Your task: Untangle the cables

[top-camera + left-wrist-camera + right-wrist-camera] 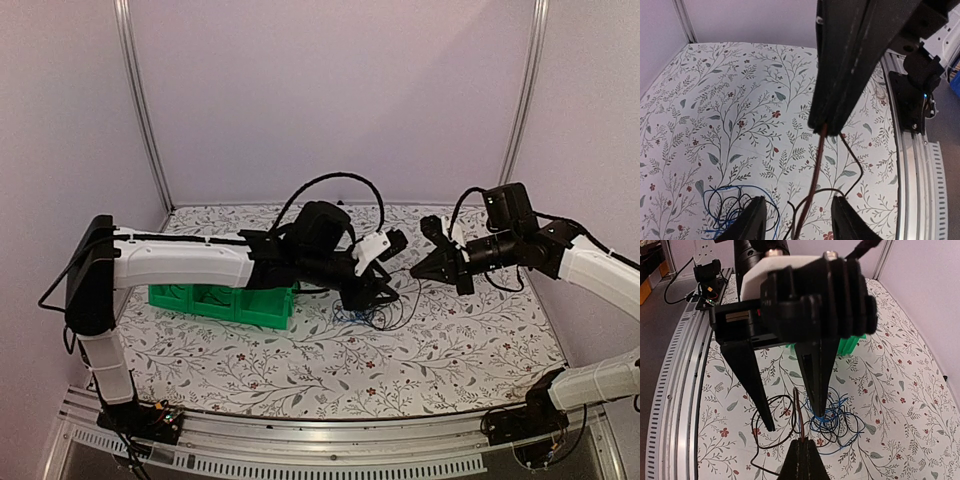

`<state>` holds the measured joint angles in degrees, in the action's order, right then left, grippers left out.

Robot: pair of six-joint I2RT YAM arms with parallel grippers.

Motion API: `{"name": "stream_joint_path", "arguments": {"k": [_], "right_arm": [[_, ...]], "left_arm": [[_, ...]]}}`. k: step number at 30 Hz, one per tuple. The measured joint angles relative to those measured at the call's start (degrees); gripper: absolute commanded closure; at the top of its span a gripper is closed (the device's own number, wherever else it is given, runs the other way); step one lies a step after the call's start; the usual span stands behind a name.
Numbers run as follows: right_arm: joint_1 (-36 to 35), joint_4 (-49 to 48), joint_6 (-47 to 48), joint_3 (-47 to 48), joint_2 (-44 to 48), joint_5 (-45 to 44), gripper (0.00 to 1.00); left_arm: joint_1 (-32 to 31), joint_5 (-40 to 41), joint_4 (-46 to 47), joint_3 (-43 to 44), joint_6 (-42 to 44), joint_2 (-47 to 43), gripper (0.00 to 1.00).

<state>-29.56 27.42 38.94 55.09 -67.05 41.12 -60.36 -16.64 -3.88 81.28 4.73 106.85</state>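
Observation:
The cables [840, 415] lie on the flowered table as a small snarl of blue and black wire, also seen in the left wrist view [735, 210] and from above [385, 315]. My right gripper [802, 442] is shut on one dark brown cable [797, 410], which it holds lifted off the snarl. That strand [817, 170] runs taut from the right fingertips [826, 125] down between my left gripper's open jaws [799, 220]. The left gripper [792, 422] points down over the table, its fingers well above the snarl. From above, the two grippers [372, 295] [418, 270] almost meet.
A green bin [225, 303] stands left of the snarl, half under the left arm, and shows behind the left fingers in the right wrist view [847, 345]. The aluminium rail [912, 165] runs along the table's near edge. Pale walls enclose the back and both sides.

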Motion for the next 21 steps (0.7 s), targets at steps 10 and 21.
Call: {"name": "stream_joint_path", "arguments": {"k": [10,21], "right_arm": [[0.0,-1.4,0.8,-2.0,-0.2,-0.1,0.76],[0.0,-4.3,-0.4,-4.9,0.1,-3.4,0.57]], "left_arm": [[-0.1,-0.4,-2.2,1.6,1.1,2.4,1.00],[1.0,14.4,-10.8,1.2,-1.9,-5.9,1.00]]}}
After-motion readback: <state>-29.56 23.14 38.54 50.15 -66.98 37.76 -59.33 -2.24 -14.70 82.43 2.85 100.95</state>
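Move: The cable runs down from the right hand's shut fingertips and passes between the left hand's open pads, within about 1 cm to the right of the left hand's point and level with it. The right fingertips pinching it are roughly 4 cm to the left hand's right, 4 cm higher and level fore and aft. The blue-black tangle lies about 5 cm ahead, 4 cm left and 16 cm below the left hand. For the right hand, the cable is right between its pads. The left fingers shut on the hanging cable as that hand sinks about 2 cm. Only then does the right hand open to a little under half and let the cable go, easing down some 3 cm. Keeping its pinch, the left hand draws the cable away from the right hand, going left about 5 cm, up and somewhat forward, its wrist turning roughly 15 degrees counter-clockwise. ##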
